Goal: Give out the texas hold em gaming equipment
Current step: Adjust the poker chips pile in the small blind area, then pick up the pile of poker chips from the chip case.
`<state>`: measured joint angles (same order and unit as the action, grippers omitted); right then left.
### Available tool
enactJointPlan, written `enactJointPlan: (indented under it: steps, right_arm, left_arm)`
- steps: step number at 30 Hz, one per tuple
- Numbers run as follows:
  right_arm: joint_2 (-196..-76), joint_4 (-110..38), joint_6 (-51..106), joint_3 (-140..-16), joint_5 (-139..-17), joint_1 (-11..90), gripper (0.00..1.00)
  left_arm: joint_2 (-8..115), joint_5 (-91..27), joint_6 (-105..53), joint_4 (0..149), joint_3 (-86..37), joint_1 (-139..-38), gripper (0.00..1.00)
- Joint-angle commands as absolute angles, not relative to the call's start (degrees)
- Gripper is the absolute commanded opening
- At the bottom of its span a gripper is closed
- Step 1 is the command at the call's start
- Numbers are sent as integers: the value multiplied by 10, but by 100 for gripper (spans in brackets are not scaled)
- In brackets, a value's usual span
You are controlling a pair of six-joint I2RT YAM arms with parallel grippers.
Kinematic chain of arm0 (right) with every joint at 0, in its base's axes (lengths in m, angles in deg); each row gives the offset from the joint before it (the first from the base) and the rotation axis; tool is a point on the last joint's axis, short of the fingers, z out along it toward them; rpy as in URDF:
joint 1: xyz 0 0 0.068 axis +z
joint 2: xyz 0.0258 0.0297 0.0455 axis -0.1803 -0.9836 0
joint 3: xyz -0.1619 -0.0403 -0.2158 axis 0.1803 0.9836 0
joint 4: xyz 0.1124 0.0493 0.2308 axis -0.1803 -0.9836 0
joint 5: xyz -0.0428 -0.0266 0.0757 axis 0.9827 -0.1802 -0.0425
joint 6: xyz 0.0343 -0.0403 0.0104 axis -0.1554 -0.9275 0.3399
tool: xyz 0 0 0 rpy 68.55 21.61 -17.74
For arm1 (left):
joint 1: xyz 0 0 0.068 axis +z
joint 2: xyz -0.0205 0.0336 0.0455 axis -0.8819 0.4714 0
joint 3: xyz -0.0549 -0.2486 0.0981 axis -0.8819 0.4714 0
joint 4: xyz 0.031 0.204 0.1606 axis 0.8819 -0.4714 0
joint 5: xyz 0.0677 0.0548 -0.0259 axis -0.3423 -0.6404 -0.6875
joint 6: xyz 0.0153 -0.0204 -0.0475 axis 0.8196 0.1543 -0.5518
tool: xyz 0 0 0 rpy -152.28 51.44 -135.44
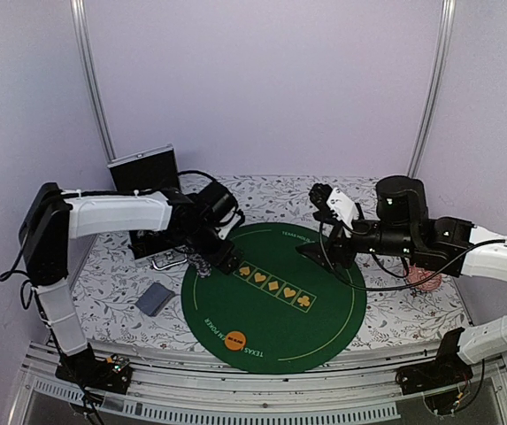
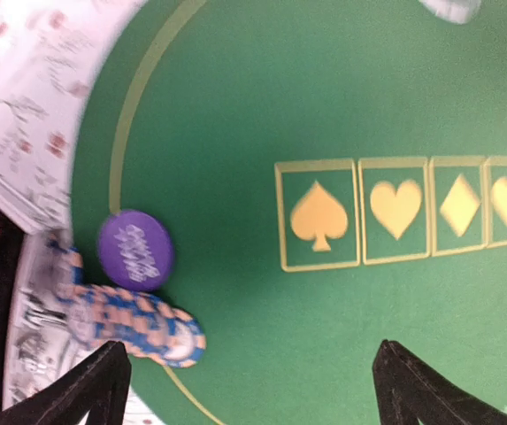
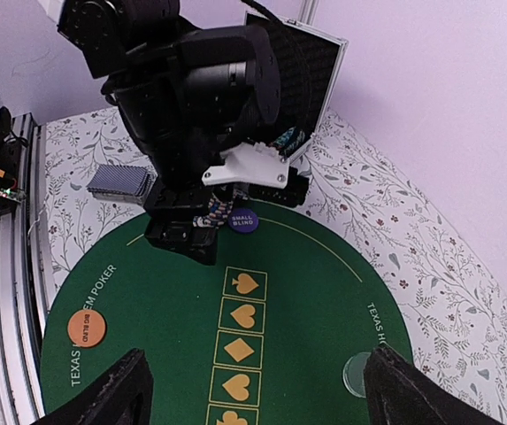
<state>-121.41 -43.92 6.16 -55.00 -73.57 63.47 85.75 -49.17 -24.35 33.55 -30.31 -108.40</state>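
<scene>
Above the green round mat (image 1: pixel 324 310), my left gripper (image 2: pixel 253 390) hovers open, with bare felt between its fingers. Just left of it a stack of blue-and-white poker chips (image 2: pixel 134 319) lies toppled at the mat's edge, beside a purple "small blind" disc (image 2: pixel 135 250). The right wrist view shows these chips (image 3: pixel 216 212) and the purple disc (image 3: pixel 243 221) under the left gripper (image 3: pixel 182 235). My right gripper (image 3: pixel 253 398) hangs open above the mat, holding nothing. An orange "big blind" disc (image 3: pixel 86 328) and a clear disc (image 3: pixel 357 374) lie on the mat. A grey-blue card deck (image 1: pixel 155 298) rests left of the mat.
An open black case (image 1: pixel 144 168) stands at the back left behind the left arm. A short stack of reddish chips (image 1: pixel 424 280) sits on the floral tablecloth (image 1: pixel 412 314) at the right, partly behind the right arm. Five gold suit boxes (image 1: pixel 275 288) cross the mat's middle.
</scene>
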Motion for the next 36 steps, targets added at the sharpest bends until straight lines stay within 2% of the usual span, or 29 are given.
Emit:
enactJointPlan:
  steps: [1, 8, 11, 13, 18, 22, 29, 35, 36]
  right_arm:
    - [-1174, -409, 61, -538, -732, 632, 85]
    - [-1149, -391, 33, -515, -739, 628, 87]
    - [-1148, -391, 32, -512, -745, 628, 87]
    - [-1148, -392, 32, -508, -745, 628, 87]
    - [-1148, -393, 33, -506, -751, 628, 87]
    - [-1145, -398, 33, -506, -755, 627, 87]
    - [-1141, -402, 34, -505, -751, 628, 87]
    - [-1142, -402, 36, -506, -752, 627, 87]
    - [-1142, -402, 36, -506, -754, 627, 87]
  left_arm:
    - [799, -420, -214, 373, -314, -989, 98]
    - [857, -419, -142, 359, -406, -850, 96]
    - [894, -371, -73, 351, -445, -831, 94]
    - [922, -351, -23, 331, -470, -826, 97]
    - [973, -356, 93, 311, -490, -816, 98]
    - [1001, -377, 119, 296, -510, -803, 97]
    - [1028, -391, 131, 303, -516, -792, 88]
    - [1052, -415, 122, 303, -518, -790, 70]
    - [1054, -413, 120, 302, -519, -791, 69]
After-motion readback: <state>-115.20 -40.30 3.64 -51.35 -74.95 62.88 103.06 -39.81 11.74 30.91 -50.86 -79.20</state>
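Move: The red-and-black chips, at the near end of the row in the open case, lie about 16 cm ahead of the left hand, 13 cm to its left and 5 cm below. The chip pile, some 6 cm below, lies 4 cm ahead and 6 left; the small blind disc, as low, 7 ahead and 3 left; the case handle, 5 cm below, 5 ahead and 14 left. From the right hand the red-and-black chips lie about 25 cm ahead, 34 left and 24 below. Towards the open case the left hand goes, leaving the pile already released: it swings forward some 17 cm and left about 14, first arching up 7 or 8 cm, then sinking nearly 10 cm over the red-and-black end of the chip row. Its wide fingers begin to close near the end; no touch can be made out. The right hand, empty, lifts 2 to 3 cm early on and then waits. ##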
